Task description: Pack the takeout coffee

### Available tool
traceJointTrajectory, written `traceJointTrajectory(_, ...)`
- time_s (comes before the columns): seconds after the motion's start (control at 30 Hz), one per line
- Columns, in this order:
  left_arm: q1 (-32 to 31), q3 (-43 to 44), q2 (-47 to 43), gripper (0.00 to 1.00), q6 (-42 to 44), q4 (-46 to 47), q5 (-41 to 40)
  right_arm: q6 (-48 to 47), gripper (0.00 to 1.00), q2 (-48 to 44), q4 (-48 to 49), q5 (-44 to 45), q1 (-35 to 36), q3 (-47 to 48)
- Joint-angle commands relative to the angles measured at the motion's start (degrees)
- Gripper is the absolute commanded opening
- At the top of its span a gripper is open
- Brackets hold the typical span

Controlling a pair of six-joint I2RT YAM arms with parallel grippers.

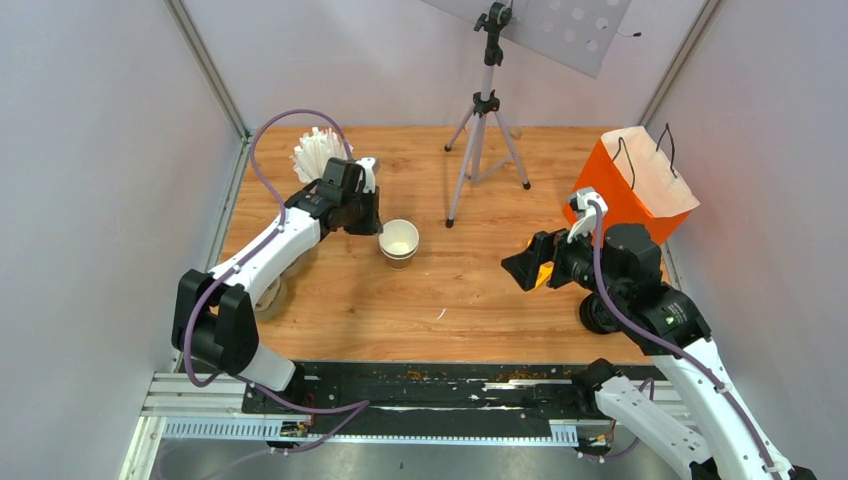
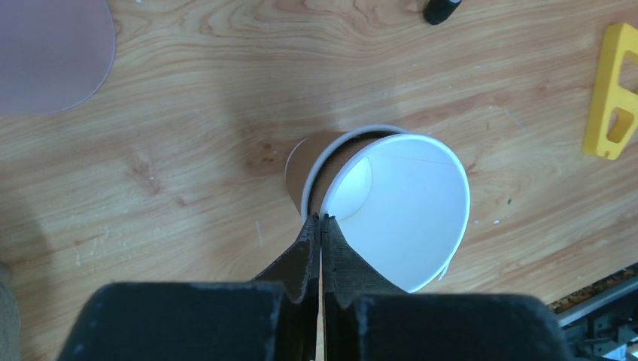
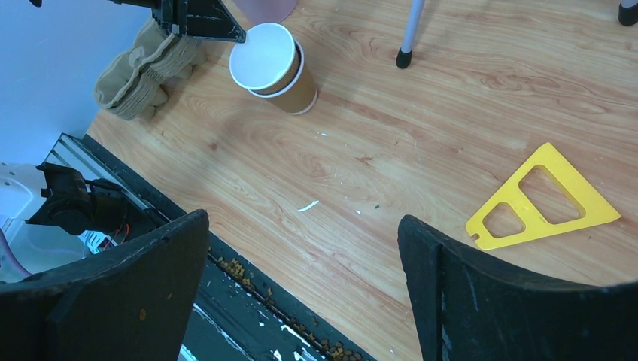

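Observation:
The takeout coffee shows as two nested kraft-brown paper cups with white rims and white insides, left of the table's middle. In the left wrist view the inner cup is tilted inside the outer cup. My left gripper is shut, pinching the near rim of the inner cup; from above the left gripper sits just left of the cups. The cups also appear far off in the right wrist view. My right gripper stands wide open over bare wood at the right, holding nothing.
An orange paper bag stands open at the back right. A tripod stands at the back centre. A pink cup of white sticks is behind the left arm. A yellow triangular piece and a stack of pulp trays lie on the wood.

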Motion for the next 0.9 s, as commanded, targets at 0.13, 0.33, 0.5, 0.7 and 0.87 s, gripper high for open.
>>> traceJointTrajectory(0.13,-0.25,1.36,-2.07,0.0,-6.14,4.96,6.88,1.07,0.95,0.09,1.55,0.62,0.22,-1.02)
traceJointTrajectory(0.33,-0.24,1.58,-3.3,0.0,-8.04,3.74,4.92,2.91,0.94,1.67,1.85,-2.34,0.22,-0.51)
traceJointTrajectory(0.5,-0.25,6.76,-6.29,0.0,-6.43,0.69,1.51,3.51,0.94,0.9,1.07,-1.77,0.21,-0.19)
traceJointTrajectory(0.7,-0.28,12.29,-10.25,0.0,-5.23,-5.13,2.31,4.73,0.93,0.64,-1.83,-0.2,0.22,1.45)
traceJointTrajectory(0.87,-1.29,10.32,-15.0,0.0,-4.38,-10.63,3.99,7.71,0.93,0.4,-6.12,2.06,0.22,2.1)
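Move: The left hand already pinches the near-left rim of the upper paper cup; the lower cup around it has its middle about 4 cm to the hand's right, 2 cm back and 6 cm below. The straw cup stands some 9 cm ahead and 8 cm left, the nearest tripod foot about 7 cm ahead and 15 cm right. From the right hand, the lower cup lies roughly 12 cm ahead, 19 cm left and 19 cm below. Keeping the upper cup's rim pinched between its closed fingers, the left hand eases about 2.5 cm to the right while creeping up 2 cm, rolling its right side up some 10 degrees, to work the nested cups apart. Then it drifts a little back to the left and pulls quickly almost straight up, away from the lower cup, ending about 13 cm above its start with the fingers tipping up some 10 degrees. ##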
